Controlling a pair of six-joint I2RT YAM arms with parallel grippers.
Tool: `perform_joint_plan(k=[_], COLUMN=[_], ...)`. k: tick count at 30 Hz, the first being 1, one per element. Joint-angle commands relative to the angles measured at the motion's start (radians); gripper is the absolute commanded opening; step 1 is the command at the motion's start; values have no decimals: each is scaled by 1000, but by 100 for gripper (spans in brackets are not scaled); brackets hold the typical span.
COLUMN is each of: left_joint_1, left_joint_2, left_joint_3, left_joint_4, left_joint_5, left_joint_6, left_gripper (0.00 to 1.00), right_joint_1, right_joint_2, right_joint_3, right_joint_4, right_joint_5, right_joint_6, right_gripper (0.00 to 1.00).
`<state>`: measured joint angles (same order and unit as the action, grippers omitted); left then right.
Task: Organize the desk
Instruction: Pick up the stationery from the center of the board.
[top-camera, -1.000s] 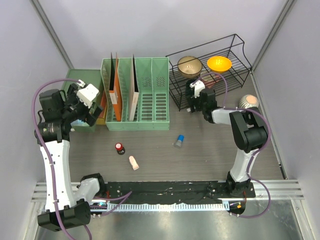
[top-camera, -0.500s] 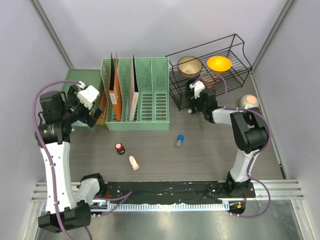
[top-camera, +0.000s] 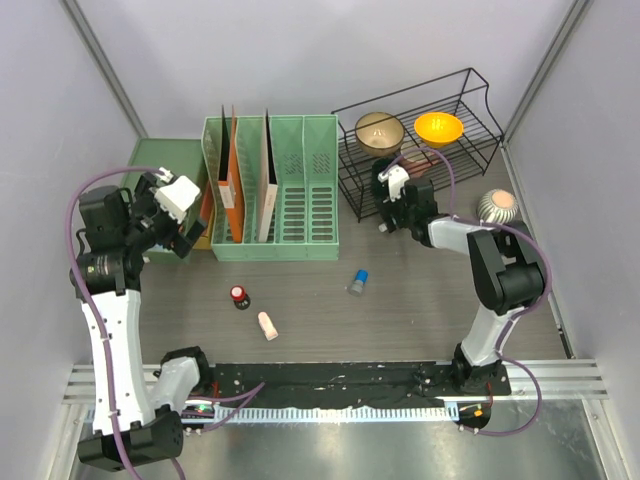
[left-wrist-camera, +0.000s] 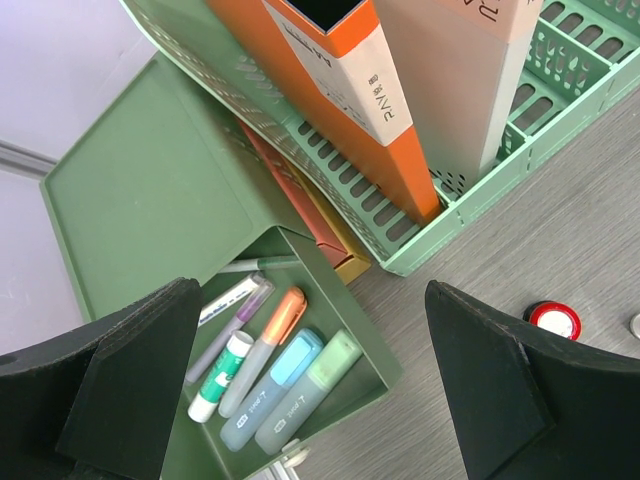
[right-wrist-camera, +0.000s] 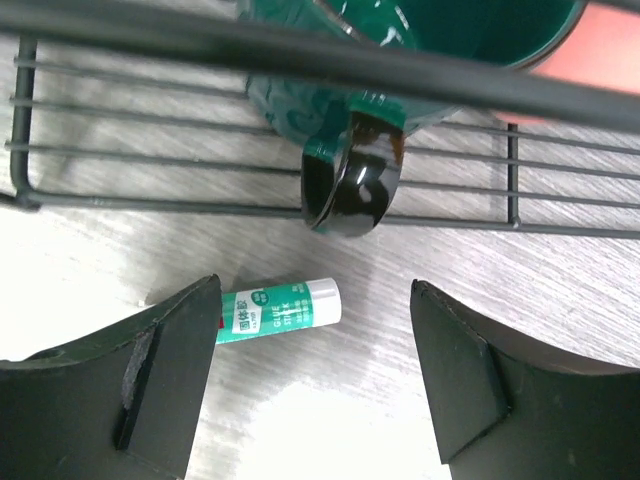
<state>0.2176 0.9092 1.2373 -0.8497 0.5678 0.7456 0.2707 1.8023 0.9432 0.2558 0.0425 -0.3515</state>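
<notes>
The desk (top-camera: 430, 290) is a dark wood-grain top. My left gripper (top-camera: 183, 232) hangs open over the front corner of a green pen tray (left-wrist-camera: 120, 190). In the tray lie highlighters (left-wrist-camera: 290, 385), an orange marker (left-wrist-camera: 262, 345) and a glue stick (left-wrist-camera: 220, 378). My left gripper (left-wrist-camera: 310, 385) holds nothing. My right gripper (top-camera: 391, 212) is open and low at the front of the black wire rack (top-camera: 470, 95). A green-and-white glue stick (right-wrist-camera: 280, 308) lies on the desk by the left finger of my right gripper (right-wrist-camera: 315, 335), which is dragging it along. A green mug (right-wrist-camera: 350, 110) stands in the rack just beyond.
A green slotted file rack (top-camera: 305, 195) holds an orange folder (top-camera: 230, 180) and a pale one (top-camera: 267, 175). The wire rack carries a brown bowl (top-camera: 380, 130) and an orange bowl (top-camera: 438, 127). Loose on the desk: a red-capped bottle (top-camera: 239, 295), a pink piece (top-camera: 267, 325), a blue-capped item (top-camera: 358, 282), a striped bowl (top-camera: 497, 205).
Both arms have shifted only slightly; the right arm's elbow has swung a little to the right. Both jaws stay as wide as before.
</notes>
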Motion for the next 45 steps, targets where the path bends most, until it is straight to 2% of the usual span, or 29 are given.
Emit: perform_joint_plan(k=[1,9,13,20,27,30,37,42,45], left_joint_1=[5,5,5,5,5,3,3,5,5], left_joint_2=[-20,-20,-20,-24,-39,-44,-53,-59,-67], left_joint_3=[-2,-6,-4,-10,-10,-15,-35,-30,-33], left_joint_4=[6,3,1,-2,-22,-28,-25,-26,-29], left_joint_5=[-5,0,4,23,9,7,6,7,7], left_joint_6=[26,31,32,31,51,55,61,58,61], left_gripper=[100,100,100,100,100,100,100,100,100], right_joint_1=[-2,-4,-2,-10,-64,-74,-108,-128,-149], right_joint_2=[-78,-222,-268,-115,-11,-6,-78,-31,-21], right_joint_3=[8,3,64,271,410,425,399,444,416], right_joint_4=[-110,-295,-436,-683,-865,-941,-1001,-1139,-1156], right_joint_5=[-18,-75,-95,-76,-190,-205,-158,-135,-121], right_joint_6=[-58,-121,-80,161,348,374,358,307,287], right_gripper=[80,80,80,80,79,78,77,77,77])
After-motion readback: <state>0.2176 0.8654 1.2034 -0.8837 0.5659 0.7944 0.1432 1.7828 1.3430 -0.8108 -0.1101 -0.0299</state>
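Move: The glue stick lies under the front edge of the rack, about 3 cm ahead of my right hand, 3 cm to its left and some 4 cm below. Beyond it in the rack, about 12 cm ahead and 4 cm left of the hand, is the green mug, with the pink cup about 9 cm right of the mug and 2 cm farther out. The blue-capped bottle is some 15 cm back and 14 cm left. From my left hand the stick is about 20 cm ahead, 50 cm right and 30 cm below. I lift my right hand up and back from the rack's edge, rising about 5 cm, then sink partway and go on drawing back, drifting right, until the hand is some 10 cm nearer my base. Meanwhile I tip the slanting fingers about 40 degrees so they point nearly straight down, turning a little clockwise, and keep them open. ##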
